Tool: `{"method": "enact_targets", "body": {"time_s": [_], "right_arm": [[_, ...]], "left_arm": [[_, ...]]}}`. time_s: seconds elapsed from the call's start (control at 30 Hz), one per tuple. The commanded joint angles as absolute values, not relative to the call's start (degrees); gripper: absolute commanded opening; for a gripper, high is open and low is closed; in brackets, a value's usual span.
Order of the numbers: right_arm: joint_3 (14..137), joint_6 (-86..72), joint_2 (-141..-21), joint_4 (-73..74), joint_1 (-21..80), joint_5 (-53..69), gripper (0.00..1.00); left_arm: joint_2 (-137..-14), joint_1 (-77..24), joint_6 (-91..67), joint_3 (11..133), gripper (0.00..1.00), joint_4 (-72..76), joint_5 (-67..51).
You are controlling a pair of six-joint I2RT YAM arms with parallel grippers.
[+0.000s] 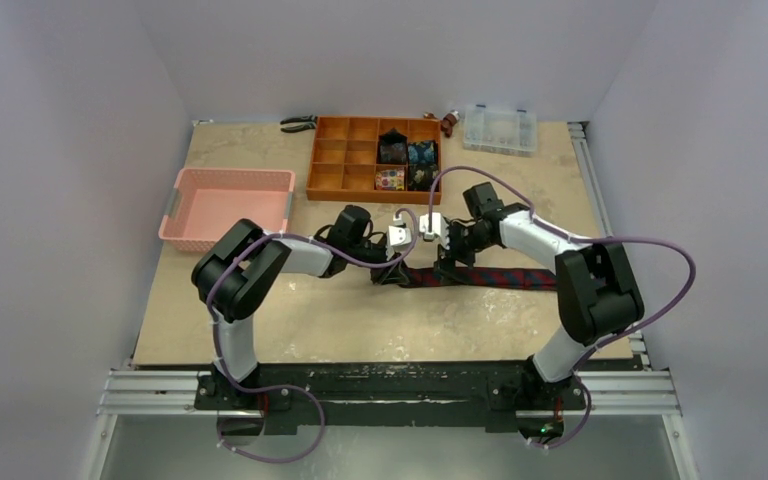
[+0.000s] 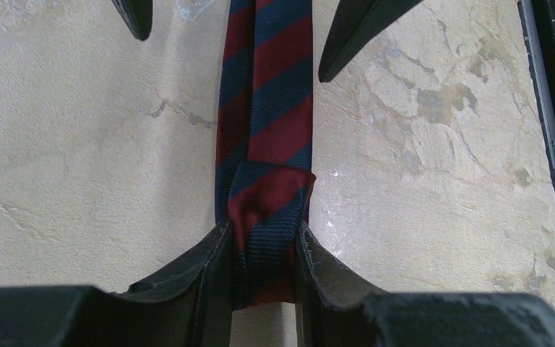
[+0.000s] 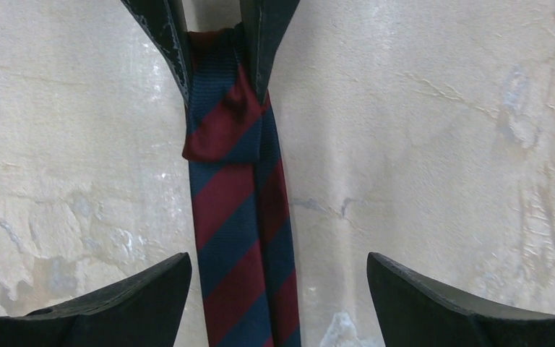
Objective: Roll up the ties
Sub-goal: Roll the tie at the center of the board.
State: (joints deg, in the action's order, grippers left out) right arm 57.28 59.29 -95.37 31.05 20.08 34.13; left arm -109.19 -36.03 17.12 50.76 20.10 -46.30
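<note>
A dark navy tie (image 1: 500, 278) with red diagonal stripes lies flat across the middle of the table. Its narrow end is folded over into a small loop (image 2: 267, 206). My left gripper (image 2: 264, 253) is shut on that loop, one finger pressed on each side. My right gripper (image 3: 278, 264) faces it and stands open low over the tie (image 3: 238, 246), a fingertip (image 3: 152, 289) on either side and neither touching the fabric. In the top view the left gripper (image 1: 392, 275) and the right gripper (image 1: 450, 272) are close together. Small rolled ties (image 1: 405, 160) fill some compartments of the orange organizer.
The orange compartment tray (image 1: 340, 160) stands at the back centre. A pink basket (image 1: 228, 205) sits back left. Pliers (image 1: 298, 124) and a clear plastic box (image 1: 500, 128) lie along the far edge. Purple cables loop over both arms.
</note>
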Motion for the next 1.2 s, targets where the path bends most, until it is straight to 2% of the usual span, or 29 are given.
{"method": "enact_targets", "body": {"time_s": [0.0, 0.27, 0.5, 0.8, 1.0, 1.17], "right_arm": [[57.1, 65.0, -95.0, 33.4, 19.3, 33.7, 0.90], [58.5, 66.8, -99.7, 36.0, 20.1, 32.9, 0.80], [61.8, 67.1, -103.5, 39.4, 20.2, 32.4, 0.50], [62.7, 69.8, -104.0, 43.2, 20.2, 32.1, 0.29], [62.5, 72.7, -103.3, 46.9, 20.2, 31.8, 0.23], [62.0, 72.9, -102.9, 47.4, 20.2, 31.4, 0.21]], "left_arm": [[-111.1, -35.4, 16.6, 49.6, 0.00, 18.5, -44.2], [-111.1, -34.6, 14.3, 49.1, 0.00, 20.1, -44.0], [-109.4, -34.2, 11.3, 46.1, 0.00, 27.6, -44.9], [-103.7, -33.6, 3.9, 42.9, 0.00, 38.7, -46.8], [-102.0, -33.6, 4.4, 41.9, 0.00, 39.8, -46.8], [-102.6, -34.5, 14.2, 40.8, 0.00, 32.4, -43.0]]}}
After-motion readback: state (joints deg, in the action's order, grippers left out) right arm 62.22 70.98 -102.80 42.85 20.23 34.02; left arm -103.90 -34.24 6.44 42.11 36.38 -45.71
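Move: The flat stretch of tie to pinch lies almost straight below the open right fingers, about 3 cm down and 1 cm back. The tie's folded end, already held by the left fingers, is some 9 cm to the right hand's left, about 1 cm back and 1 cm lower. The wooden tray's middle is roughly 26 cm ahead and 16 cm left. From the left hand, the stretch to pinch lies about 9 cm to the right, 1 cm ahead and 2 cm down. Lower the open right gripper about 2.5 cm astride the flat tie, easing slightly back, then close its fingers to pinch the tie from both sides; keep drawing back about 1.5 cm while turning slightly counter-clockwise. Keep the left grip on the folded end and, once the right fingers are nearly closed, lift it about 3 cm, tipping its fingertips up slightly. ##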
